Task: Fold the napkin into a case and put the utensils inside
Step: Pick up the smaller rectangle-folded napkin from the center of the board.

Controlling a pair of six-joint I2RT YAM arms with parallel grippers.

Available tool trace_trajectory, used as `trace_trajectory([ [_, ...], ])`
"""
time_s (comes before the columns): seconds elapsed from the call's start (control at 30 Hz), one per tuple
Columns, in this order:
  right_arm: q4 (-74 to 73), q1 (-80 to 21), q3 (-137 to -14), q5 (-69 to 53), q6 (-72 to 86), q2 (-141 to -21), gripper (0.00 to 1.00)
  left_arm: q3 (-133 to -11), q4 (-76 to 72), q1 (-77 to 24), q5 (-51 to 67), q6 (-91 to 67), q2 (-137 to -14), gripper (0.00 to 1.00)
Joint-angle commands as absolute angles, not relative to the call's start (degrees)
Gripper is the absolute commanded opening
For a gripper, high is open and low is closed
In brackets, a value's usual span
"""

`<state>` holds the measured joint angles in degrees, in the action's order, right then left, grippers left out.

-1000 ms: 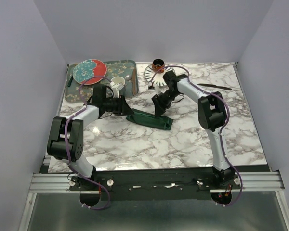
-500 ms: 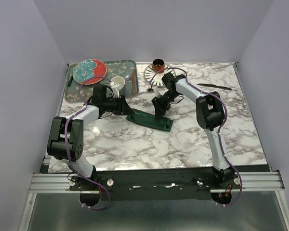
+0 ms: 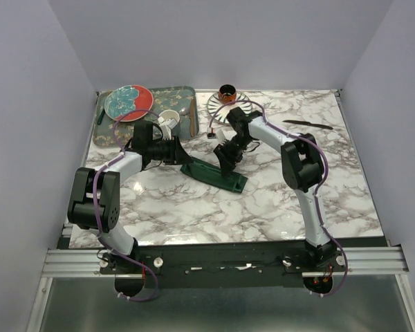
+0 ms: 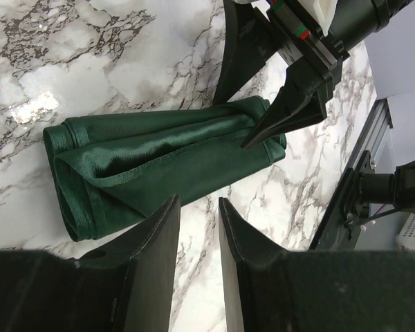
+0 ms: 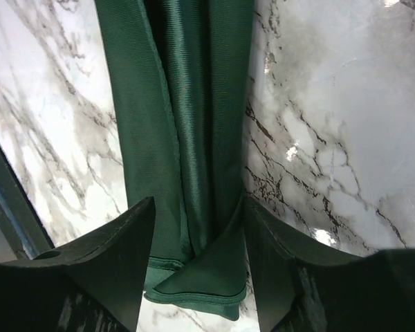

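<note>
The napkin [image 3: 214,174] lies on the marble as a long narrow dark green folded strip, running from mid-table toward the right front. My right gripper [image 3: 228,155] is down over its far half, open. In the right wrist view its fingers [image 5: 199,207] straddle the strip [image 5: 187,104], and the right finger touches a turned-over flap. My left gripper [image 3: 182,153] hovers at the strip's left end. In its own view it [image 4: 199,200] is open, with a narrow gap and only marble between the fingers, and the napkin [image 4: 166,159] lies just ahead. One slim black utensil [image 3: 308,125] lies at the back right.
A green tray [image 3: 187,93] at the back left holds a red and teal plate [image 3: 128,102], a white cup [image 3: 169,119] and a silver spoon [image 3: 185,111]. A striped white plate [image 3: 218,111] with a brown cup [image 3: 227,92] stands behind the right gripper.
My right arm has moved a little toward the front and its gripper has shifted along the napkin. The strip's right end has moved slightly. The left arm has stayed still.
</note>
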<state>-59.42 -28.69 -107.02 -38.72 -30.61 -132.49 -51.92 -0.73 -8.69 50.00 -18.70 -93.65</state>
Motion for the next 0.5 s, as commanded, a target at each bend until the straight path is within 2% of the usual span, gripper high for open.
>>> trace_trajectory([
  [0.0,-54.2,-30.2,-102.1,-28.1,-29.2,-132.5,0.60,-51.2,-2.2,-8.4,49.6,-19.3,-92.4,0.39],
  [0.13,-52.4,-31.4,-100.3,-25.6,-27.9,-131.6,0.56,-51.0,-3.2,-7.7,49.1,-20.4,-92.5,0.39],
  [0.33,-51.9,-32.3,-99.8,-23.7,-26.5,-131.5,0.36,-51.2,-3.6,-6.9,48.9,-21.2,-92.7,0.38],
  [0.43,-51.8,-32.3,-100.0,-23.9,-25.9,-131.4,0.20,-51.0,-3.6,-6.6,48.8,-21.1,-92.3,0.38],
  [0.47,-51.9,-32.3,-100.2,-23.9,-25.8,-131.5,0.09,-50.9,-3.6,-6.4,48.7,-21.2,-92.1,0.39],
])
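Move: The folded napkin lies right under the right gripper: its middle is about 4 cm to the left, level fore and aft and roughly 1 cm lower, the open fingers standing astride its far-side layers near the right end. The striped plate is some 27 cm straight ahead, and the white mug about 20 cm ahead and 18 cm to the left. From the left gripper the napkin's middle is about 7 cm to the right, 2 cm ahead and 9 cm below. Settle the right gripper about 1 cm down and 1 cm forward onto the napkin, tipping the fingers some 10 degrees steeper towards straight down. As it sinks, close the fingers from well open to nearly shut, so that they pinch the raised middle fold and far-side layers just right of the napkin's middle. ##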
